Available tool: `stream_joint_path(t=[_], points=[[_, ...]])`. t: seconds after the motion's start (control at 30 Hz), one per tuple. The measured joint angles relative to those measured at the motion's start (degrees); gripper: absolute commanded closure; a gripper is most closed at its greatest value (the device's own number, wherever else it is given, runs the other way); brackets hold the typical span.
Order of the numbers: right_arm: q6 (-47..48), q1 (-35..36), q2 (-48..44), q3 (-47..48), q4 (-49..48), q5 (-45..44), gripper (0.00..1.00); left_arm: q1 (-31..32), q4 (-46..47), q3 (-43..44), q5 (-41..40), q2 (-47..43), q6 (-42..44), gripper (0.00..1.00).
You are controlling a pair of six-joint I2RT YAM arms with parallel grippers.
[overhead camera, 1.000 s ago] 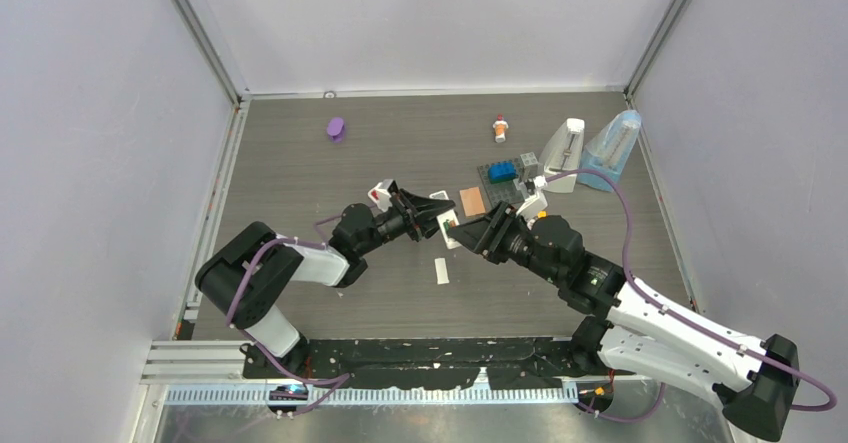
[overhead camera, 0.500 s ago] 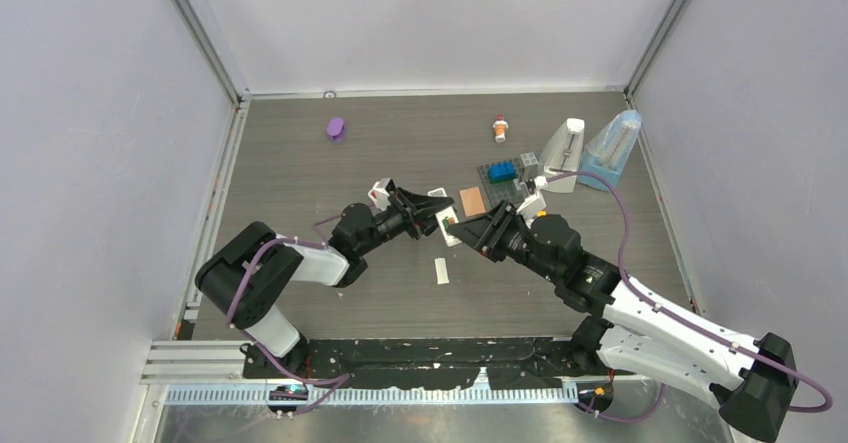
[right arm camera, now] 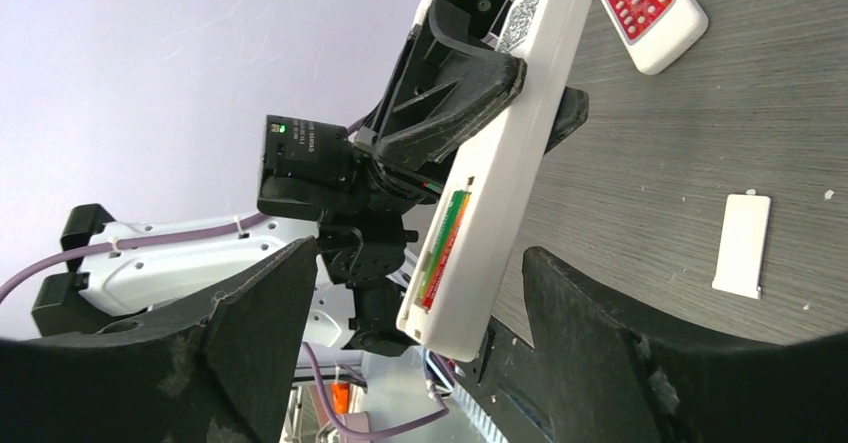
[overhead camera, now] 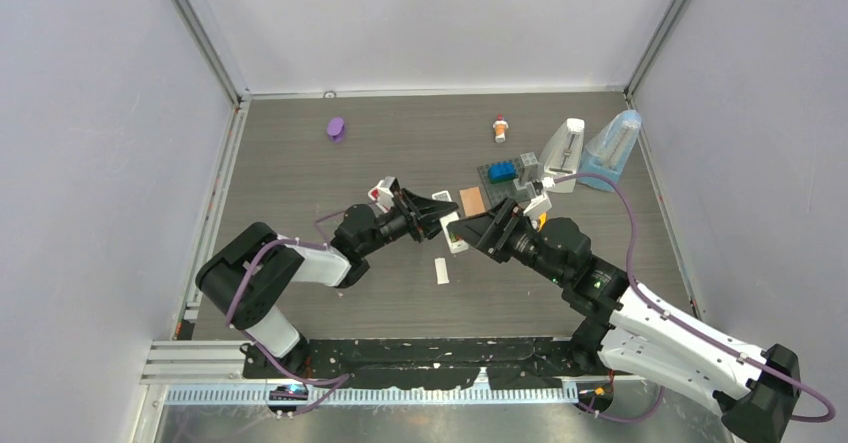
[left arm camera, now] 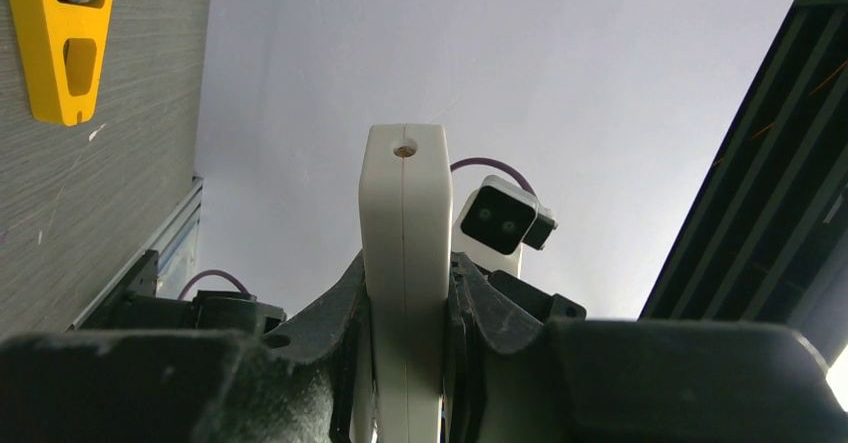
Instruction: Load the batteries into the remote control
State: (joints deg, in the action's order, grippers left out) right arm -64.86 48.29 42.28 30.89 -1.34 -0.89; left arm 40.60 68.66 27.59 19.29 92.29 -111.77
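My left gripper (overhead camera: 424,215) is shut on a white remote control (overhead camera: 452,231), gripping its flat sides and holding it above the table. In the left wrist view the remote (left arm camera: 404,223) stands edge-on between the closed jaws of the left gripper (left arm camera: 405,298). The right wrist view shows the remote (right arm camera: 500,163) with its back compartment open. Two batteries (right arm camera: 444,246), one green and one red-orange, lie side by side inside it. My right gripper (right arm camera: 420,348) is open, its fingers (right arm camera: 250,343) straddling the remote's lower end without touching it. From above, the right gripper (overhead camera: 474,230) sits just right of the remote.
A white battery cover (overhead camera: 441,271) lies on the table below the grippers. A small white device with a red keypad (right arm camera: 648,3) lies beyond the remote. At the back are a purple object (overhead camera: 336,128), an orange-white item (overhead camera: 500,128), a blue brick (overhead camera: 503,171) and a brown square (overhead camera: 471,201).
The right gripper's jaws have spread wide apart around the remote's end. The right arm shifted slightly. The left gripper keeps its hold on the remote.
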Motion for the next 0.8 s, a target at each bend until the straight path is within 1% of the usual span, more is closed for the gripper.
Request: stream_joint_path(t=[0.13, 0.23, 0.37, 0.4, 0.53, 0.57, 0.63, 0.67, 0.7, 0.73, 0.8], points=[[-0.02, -0.59, -1.22, -0.46, -0.35, 1.18, 0.26, -0.02, -0.17, 0.17, 0.02, 0.0, 1.66, 1.0], [0.48, -1.14, -1.27, -0.92, 0.24, 2.54, 0.33, -0.31, -2.34, 0.35, 0.31, -1.05, 4.94, 1.0], [3.39, -1.97, -0.74, -0.39, 3.15, 4.09, 0.47, -1.07, -8.79, 1.09, 1.7, -5.7, 11.74, 1.0], [4.39, -2.03, -0.37, 0.09, 4.33, 4.42, 0.52, -1.29, -10.47, 1.66, 2.03, -6.95, 13.44, 1.0], [7.39, -2.19, 0.35, 2.29, 6.64, 5.11, 0.62, -1.55, -15.61, 4.61, 3.67, -9.79, 19.34, 1.0], [7.98, -2.19, 0.35, 2.8, 6.93, 5.22, 0.64, -1.62, -16.04, 5.11, 3.98, -9.81, 19.78, 1.0], [8.92, -2.21, 0.48, 3.3, 7.23, 5.57, 0.7, -1.62, -16.24, 5.38, 4.46, -9.77, 20.33, 1.0], [9.16, -2.21, 0.57, 3.34, 7.45, 5.73, 0.76, -1.62, -16.15, 5.38, 4.66, -9.64, 20.37, 1.0], [9.25, -2.25, 0.63, 3.34, 7.63, 5.92, 0.79, -1.64, -15.87, 5.38, 4.96, -9.38, 20.35, 1.0], [9.2, -2.29, 0.83, 3.34, 7.8, 5.99, 0.87, -1.7, -15.47, 5.38, 5.16, -9.01, 20.22, 1.0], [9.2, -2.51, 1.25, 3.34, 7.96, 6.12, 0.94, -1.75, -14.91, 5.38, 5.38, -8.28, 20.15, 1.0]])
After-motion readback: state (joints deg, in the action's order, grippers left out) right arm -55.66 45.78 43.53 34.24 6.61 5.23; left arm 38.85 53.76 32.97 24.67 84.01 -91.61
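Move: The remote control, still held by its far part in the left hand, has its battery end right at the open right fingers, roughly 1 cm to that hand's left, 1 cm nearer the base and 1 cm lower. The loose battery cover lies on the table about 6 cm ahead of the right hand, 3 cm left and 22 cm below; the red remote some 20 cm ahead and 14 cm left. From the left hand, the battery end is about 6 cm back and 2 cm right, near level. Right fingers sink about 1.5 cm, pinching the remote's battery end, while the left raises it 2 cm, tilting. ##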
